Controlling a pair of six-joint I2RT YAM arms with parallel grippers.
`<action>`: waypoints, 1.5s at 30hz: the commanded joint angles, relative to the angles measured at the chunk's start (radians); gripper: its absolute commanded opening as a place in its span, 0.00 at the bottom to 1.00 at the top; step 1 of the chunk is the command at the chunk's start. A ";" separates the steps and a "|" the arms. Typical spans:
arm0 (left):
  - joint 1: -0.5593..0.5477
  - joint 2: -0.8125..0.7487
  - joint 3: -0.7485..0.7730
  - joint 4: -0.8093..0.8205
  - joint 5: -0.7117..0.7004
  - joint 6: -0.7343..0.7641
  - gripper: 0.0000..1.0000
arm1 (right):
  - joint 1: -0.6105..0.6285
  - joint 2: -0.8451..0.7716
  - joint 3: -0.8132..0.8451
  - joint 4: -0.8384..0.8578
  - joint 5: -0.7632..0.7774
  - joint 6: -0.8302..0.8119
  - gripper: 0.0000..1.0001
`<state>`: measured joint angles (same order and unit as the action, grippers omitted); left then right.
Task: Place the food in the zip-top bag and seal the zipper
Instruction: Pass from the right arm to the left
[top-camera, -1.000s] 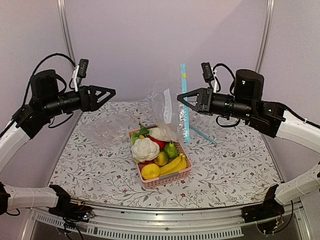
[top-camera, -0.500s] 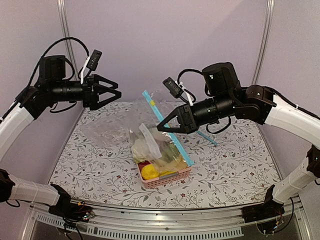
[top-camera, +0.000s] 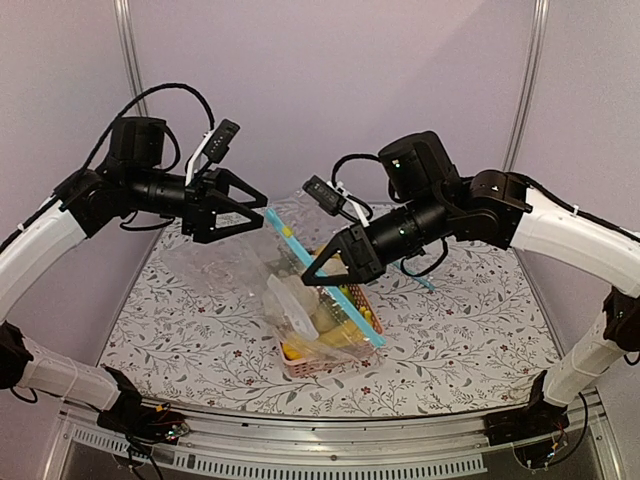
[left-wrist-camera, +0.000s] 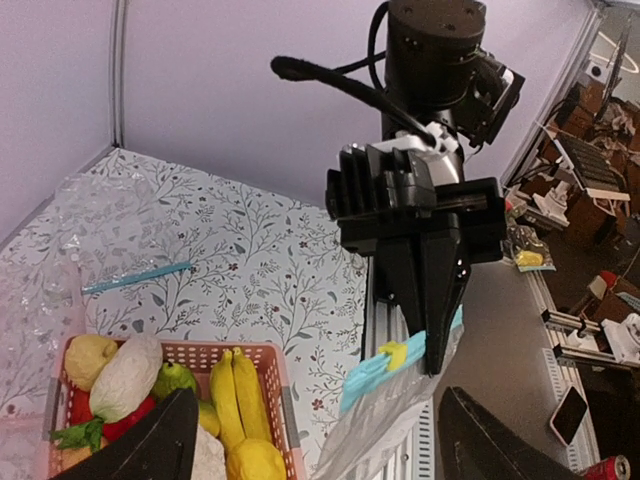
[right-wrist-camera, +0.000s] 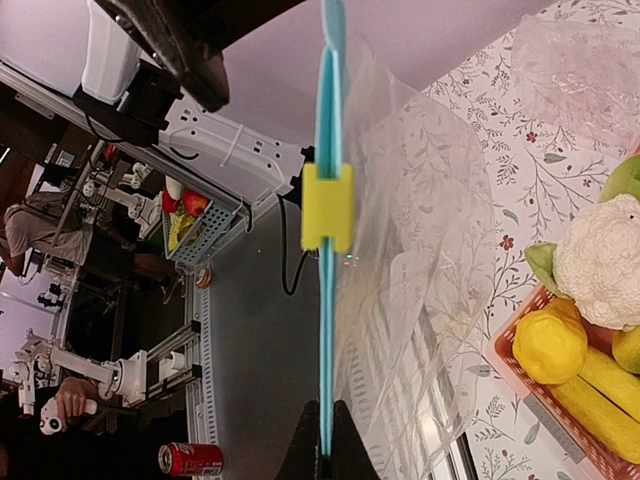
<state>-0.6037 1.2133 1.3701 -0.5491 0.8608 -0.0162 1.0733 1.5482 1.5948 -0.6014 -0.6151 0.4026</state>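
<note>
My right gripper (top-camera: 322, 270) is shut on the light-blue zipper (top-camera: 325, 275) of the zip-top bag (top-camera: 300, 270). The strip slants down over the pink basket (top-camera: 335, 365), and the clear bag drapes across the food. In the right wrist view the zipper (right-wrist-camera: 327, 300) runs straight up from my shut fingers, with a yellow slider (right-wrist-camera: 327, 208) on it. My left gripper (top-camera: 245, 205) is open, just left of the strip's upper end and apart from it. From the left wrist I see the white oblong piece (left-wrist-camera: 125, 375), green fruit (left-wrist-camera: 175, 380) and zipper (left-wrist-camera: 400, 365). A yellow lemon-like fruit (right-wrist-camera: 548, 345) lies in the basket.
Bananas (left-wrist-camera: 235, 395) and a cauliflower (right-wrist-camera: 605, 260) share the basket (left-wrist-camera: 275, 380). A loose light-blue strip (top-camera: 415, 275) lies on the floral tablecloth behind the right arm. Crumpled clear plastic (top-camera: 205, 262) lies at the left back.
The right gripper swung the zipper and bag left and down over the basket. The left gripper moved right, close to the strip's upper end, and its jaws narrowed slightly.
</note>
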 joint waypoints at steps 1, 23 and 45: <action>-0.026 0.027 0.001 -0.030 0.030 0.012 0.78 | 0.008 0.021 0.029 -0.015 -0.026 -0.013 0.00; -0.027 0.058 -0.007 -0.038 0.099 0.012 0.32 | 0.007 0.029 0.030 -0.023 0.012 -0.031 0.00; -0.025 0.054 -0.018 -0.059 0.155 0.015 0.00 | 0.003 -0.016 0.011 -0.020 0.207 -0.049 0.52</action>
<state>-0.6212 1.2633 1.3647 -0.5720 0.9859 -0.0090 1.0740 1.5646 1.5970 -0.6277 -0.4988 0.3687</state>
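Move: The free end of the bag's blue zipper hangs just off the left hand's open fingers, about 2 cm right, 1 cm back and 1 cm below; the yellow slider is some 3 cm right, 3 cm back and 2 cm below. From the right hand, gripping the zipper farther along, that end is roughly 7 cm ahead, 6 cm left and 4 cm up. The food basket is about 7 cm ahead, 9 cm right and 33 cm below the left hand. The left hand eases about 2 cm back and down, pinches the zipper's end; right fingers then start opening. ##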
